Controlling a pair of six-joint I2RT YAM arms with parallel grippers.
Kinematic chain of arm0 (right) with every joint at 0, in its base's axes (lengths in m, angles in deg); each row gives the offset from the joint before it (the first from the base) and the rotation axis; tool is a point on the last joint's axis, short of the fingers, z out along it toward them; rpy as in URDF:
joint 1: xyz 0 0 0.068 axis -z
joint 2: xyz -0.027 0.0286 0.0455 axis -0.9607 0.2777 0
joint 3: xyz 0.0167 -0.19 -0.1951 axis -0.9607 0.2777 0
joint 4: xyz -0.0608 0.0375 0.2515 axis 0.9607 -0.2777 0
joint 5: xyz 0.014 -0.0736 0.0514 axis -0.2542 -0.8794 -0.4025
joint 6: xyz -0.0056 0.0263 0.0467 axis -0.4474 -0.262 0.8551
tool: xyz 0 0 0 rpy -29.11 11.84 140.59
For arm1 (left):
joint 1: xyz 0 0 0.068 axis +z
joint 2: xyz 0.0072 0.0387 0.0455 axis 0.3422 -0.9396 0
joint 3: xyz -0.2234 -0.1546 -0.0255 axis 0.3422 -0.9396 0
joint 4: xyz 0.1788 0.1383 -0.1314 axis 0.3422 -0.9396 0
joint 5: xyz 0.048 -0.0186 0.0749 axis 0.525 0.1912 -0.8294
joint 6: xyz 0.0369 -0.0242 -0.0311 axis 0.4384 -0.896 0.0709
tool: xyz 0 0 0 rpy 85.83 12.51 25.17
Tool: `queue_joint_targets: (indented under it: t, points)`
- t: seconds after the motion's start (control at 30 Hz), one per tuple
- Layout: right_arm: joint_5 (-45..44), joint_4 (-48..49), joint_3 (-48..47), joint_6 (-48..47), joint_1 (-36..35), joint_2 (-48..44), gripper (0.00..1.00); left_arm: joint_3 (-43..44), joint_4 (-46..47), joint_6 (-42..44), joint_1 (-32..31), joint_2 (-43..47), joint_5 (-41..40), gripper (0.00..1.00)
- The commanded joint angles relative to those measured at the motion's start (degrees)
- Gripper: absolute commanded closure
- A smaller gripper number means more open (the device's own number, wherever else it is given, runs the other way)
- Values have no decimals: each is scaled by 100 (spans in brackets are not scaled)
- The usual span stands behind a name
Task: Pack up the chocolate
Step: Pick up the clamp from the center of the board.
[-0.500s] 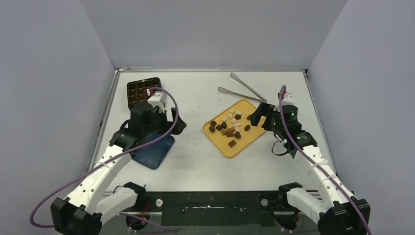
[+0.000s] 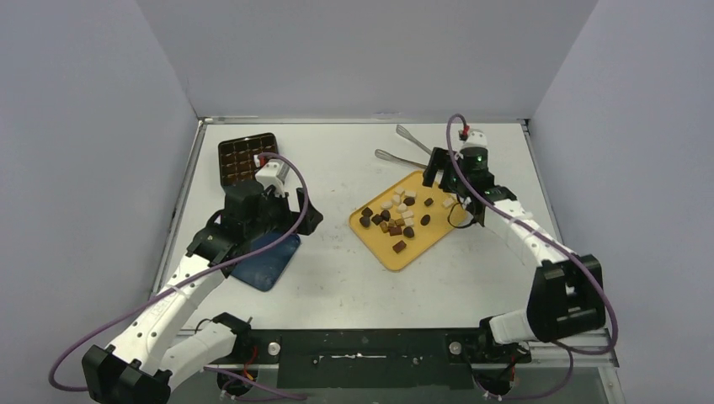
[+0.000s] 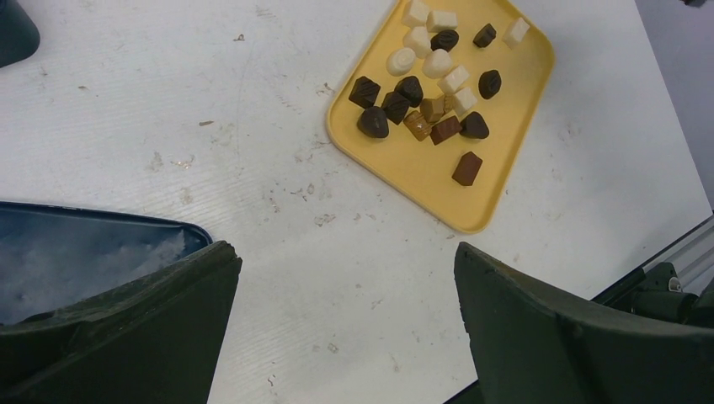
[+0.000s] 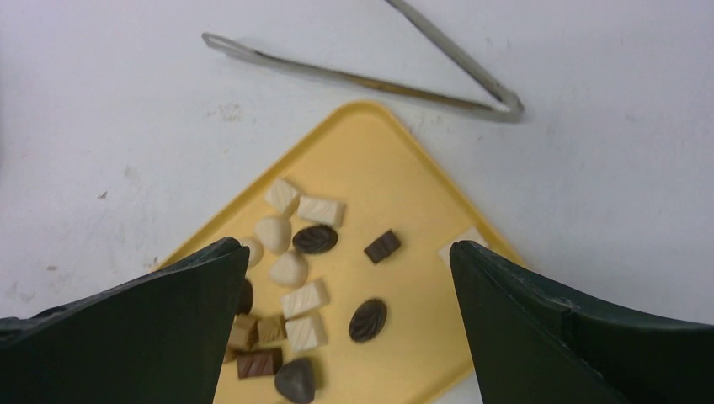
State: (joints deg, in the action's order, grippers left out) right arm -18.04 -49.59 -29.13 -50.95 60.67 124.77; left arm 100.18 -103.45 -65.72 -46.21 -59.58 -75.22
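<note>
The chocolate point(image 2: 396, 225), several small dark, mid-brown and cream pieces, lies on a yellow tray point(image 2: 380, 250) right of centre. My right gripper point(image 2: 443, 174) hangs open over the tray's far corner, empty. In the right wrist view the chocolate point(image 4: 368, 320) shows between its open fingers, with the right gripper point(image 4: 347, 248) above the tray point(image 4: 370, 160). My left gripper point(image 2: 301, 212) stands open and empty, left of the tray. The left wrist view shows bare table under the left gripper point(image 3: 345, 252), with the chocolate point(image 3: 409, 88) and tray point(image 3: 421, 172) farther off.
A dark brown box with square compartments point(image 2: 244, 158) sits at the far left. A blue lid point(image 2: 268, 261) lies under my left arm, its edge point(image 3: 84, 252) in the left wrist view. Long metal tongs point(image 2: 417, 151) lie beyond the tray, the same tongs point(image 4: 379, 80) in the right wrist view.
My right arm has swung from the tray's right side to its far corner near the tongs. The left arm has hardly moved.
</note>
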Motion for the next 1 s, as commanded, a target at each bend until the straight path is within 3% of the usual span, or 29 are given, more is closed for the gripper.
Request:
queue_joint_targets:
  t: [0.0, 0.17, 0.27, 0.4, 0.63, 0.97]
  points:
    - [-355, 730, -815, -928, -16, 1011, 9, 26, 78, -28, -51, 158, -130, 3]
    - [-178, 280, -2291, -1715, 44, 2586, 48, -32, 135, -82, -95, 158, -35, 3]
    - [-19, 234, -2814, -2001, 132, 3170, 57, -19, 127, -83, -120, 167, -39, 3]
    - [72, -54, -3583, -2347, 274, 3874, 61, -17, 122, -83, -172, 182, -45, 3]
    - [187, -508, -4673, -2713, 454, 4713, 58, -8, 83, -84, -210, 222, -119, 3]
    - [996, -750, -5229, -2931, 664, 5349, 61, 16, 61, -41, -219, 200, -151, 3]
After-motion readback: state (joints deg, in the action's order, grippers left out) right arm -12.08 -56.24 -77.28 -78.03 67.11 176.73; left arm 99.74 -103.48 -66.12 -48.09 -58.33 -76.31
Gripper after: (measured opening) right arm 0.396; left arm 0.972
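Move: Beyond the tray lies the clamp, its middle about 21 cm ahead of the right hand, neither left nor right of it and some 15 cm below. The yellow tray's middle is some 5 cm to that hand's left and 1 cm back; the lone white chocolate near the tray's right corner lies roughly 5 cm ahead and 6 cm to its right. From the left hand the clamp is about 33 cm ahead and 26 cm to the right, far below. Sweeping forward about 20 cm off the tray, the right hand goes out to the clamp and sinks some 10 cm, easing slightly right late on and ending with a nearly straight descent. On the way the wide-open fingers narrow to under half, and the wrist rolls some 20 degrees, left side down, while turning a little counter-clockwise. It ends low over the clamp between middle and hinge, no touch visible. ##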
